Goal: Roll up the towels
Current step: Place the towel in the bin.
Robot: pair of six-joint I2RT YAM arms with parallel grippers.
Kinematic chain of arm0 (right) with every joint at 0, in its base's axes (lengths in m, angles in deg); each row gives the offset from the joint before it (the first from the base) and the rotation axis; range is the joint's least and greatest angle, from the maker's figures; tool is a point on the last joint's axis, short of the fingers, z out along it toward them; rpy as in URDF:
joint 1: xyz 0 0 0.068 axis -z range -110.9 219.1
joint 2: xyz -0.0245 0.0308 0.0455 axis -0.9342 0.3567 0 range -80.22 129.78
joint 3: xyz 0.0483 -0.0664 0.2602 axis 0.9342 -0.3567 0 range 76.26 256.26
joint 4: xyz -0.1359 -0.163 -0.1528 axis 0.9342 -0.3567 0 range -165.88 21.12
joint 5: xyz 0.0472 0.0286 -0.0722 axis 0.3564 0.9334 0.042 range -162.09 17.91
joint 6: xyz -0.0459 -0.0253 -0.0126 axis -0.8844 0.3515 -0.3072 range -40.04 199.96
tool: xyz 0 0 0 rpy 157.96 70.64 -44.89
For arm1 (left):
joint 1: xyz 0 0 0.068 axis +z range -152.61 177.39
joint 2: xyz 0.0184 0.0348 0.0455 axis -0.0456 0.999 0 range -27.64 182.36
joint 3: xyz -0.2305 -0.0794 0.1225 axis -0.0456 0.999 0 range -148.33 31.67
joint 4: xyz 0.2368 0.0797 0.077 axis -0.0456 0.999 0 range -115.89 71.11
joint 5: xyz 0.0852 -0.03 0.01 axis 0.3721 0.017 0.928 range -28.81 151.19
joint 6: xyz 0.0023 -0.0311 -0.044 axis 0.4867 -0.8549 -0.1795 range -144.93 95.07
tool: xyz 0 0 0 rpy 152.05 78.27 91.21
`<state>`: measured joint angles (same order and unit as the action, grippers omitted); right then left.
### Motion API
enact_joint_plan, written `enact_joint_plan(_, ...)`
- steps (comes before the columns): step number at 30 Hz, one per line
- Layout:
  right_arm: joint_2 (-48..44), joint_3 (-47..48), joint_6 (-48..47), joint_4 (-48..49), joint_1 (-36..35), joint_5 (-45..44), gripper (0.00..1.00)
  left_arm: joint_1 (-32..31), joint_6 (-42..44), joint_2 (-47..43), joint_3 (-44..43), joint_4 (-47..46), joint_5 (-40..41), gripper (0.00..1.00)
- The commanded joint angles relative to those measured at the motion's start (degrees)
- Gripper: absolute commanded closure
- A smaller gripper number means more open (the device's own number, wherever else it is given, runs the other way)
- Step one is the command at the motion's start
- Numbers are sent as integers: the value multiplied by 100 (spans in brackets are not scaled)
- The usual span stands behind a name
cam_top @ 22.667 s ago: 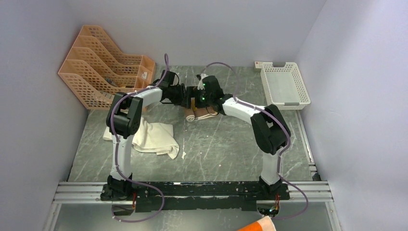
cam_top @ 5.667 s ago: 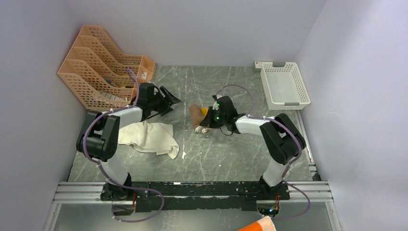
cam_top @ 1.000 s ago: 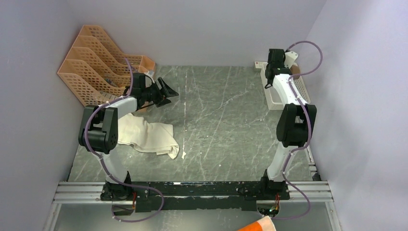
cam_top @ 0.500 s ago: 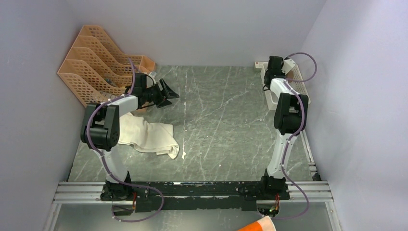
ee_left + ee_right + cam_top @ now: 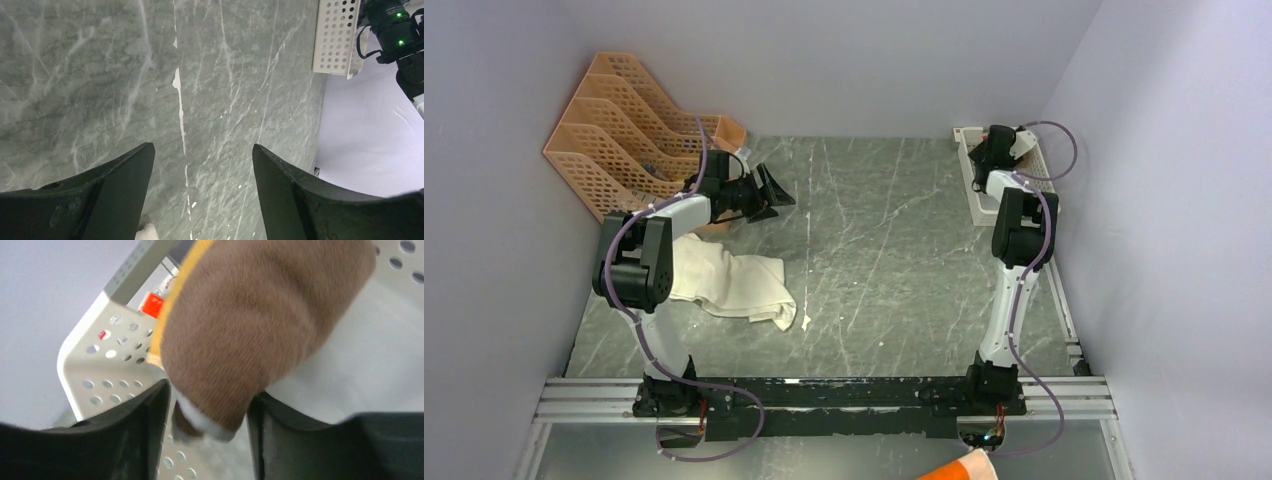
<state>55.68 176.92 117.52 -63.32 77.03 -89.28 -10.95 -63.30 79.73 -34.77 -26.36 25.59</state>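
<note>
The brown-tan towel (image 5: 250,330), rolled and with a yellow edge, lies over the white perforated basket (image 5: 95,370) at the table's far right corner. My right gripper (image 5: 207,395) has the roll's end between its fingers; the jaws stand parted, with a narrow gap at the left finger. Seen from above, the right gripper (image 5: 996,140) points down into the basket (image 5: 976,185). The cream-white towel (image 5: 729,280) lies crumpled at the left. My left gripper (image 5: 776,190) hovers open beyond it, nothing between its fingers (image 5: 125,180).
An orange file rack (image 5: 634,130) stands in the far left corner, close behind the left arm. The left wrist view shows the basket (image 5: 335,40) and the right arm (image 5: 395,30) across the marbled table. An orange object (image 5: 959,467) sits below the front rail.
The right arm has drawn in and dipped lower into the basket with the brown towel, and its jaws have narrowed. The left arm has risen and moved aside, its jaws opening wider.
</note>
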Motion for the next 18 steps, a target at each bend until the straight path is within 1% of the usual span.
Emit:
enact_joint_plan(1, -176, -536, 164, 1207, -10, 478, 32, 17, 374, -128, -238, 283, 158, 18)
enact_joint_plan(2, -284, -740, 182, 1429, -10, 540, 23, 16, 433, -169, -269, 363, 201, 18)
enact_joint_plan(4, -569, -1219, 209, 1940, -17, 642, 11, 8, 539, -269, -298, 449, 290, 18)
enact_joint_plan(5, -699, -1467, 234, 2189, -19, 674, 6, 8, 580, -333, -293, 467, 323, 18)
enact_joint_plan(7, -956, -1931, 250, 2678, -34, 725, 1, -8, 625, -477, -268, 534, 372, 17)
enact_joint_plan(10, -1379, -2592, 227, 3186, -58, 639, 0, -63, 733, -763, -228, 715, 476, 18)
enact_joint_plan(12, -1649, -2907, 213, 3350, -54, 537, 0, -145, 866, -981, -175, 917, 655, 18)
enact_joint_plan(14, -1893, -3058, 179, 3220, -63, 339, 0, -224, 943, -1223, -51, 1061, 828, 18)
enact_joint_plan(18, -2316, -3113, 162, 2613, -78, -100, 0, -396, 942, -1681, 367, 1277, 1046, 18)
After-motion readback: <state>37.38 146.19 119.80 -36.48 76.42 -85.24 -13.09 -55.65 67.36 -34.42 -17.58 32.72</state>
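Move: The rolled towel is still at the right fingertips, already loosening, inside the bin's far end; its middle is about 3 cm ahead, 3 cm right and 2 cm below. The bin's middle is some 9 cm back, 1 cm left and 3 cm down; the small white box sits about 4 cm ahead, 10 cm left and 3 cm below. From the left hand, the rolled towel is roughly 20 cm ahead, 55 cm right and 5 cm lower. Right fingers open wide off the rolled towel, backing about 6 cm then rising 6; left hand rises too. ##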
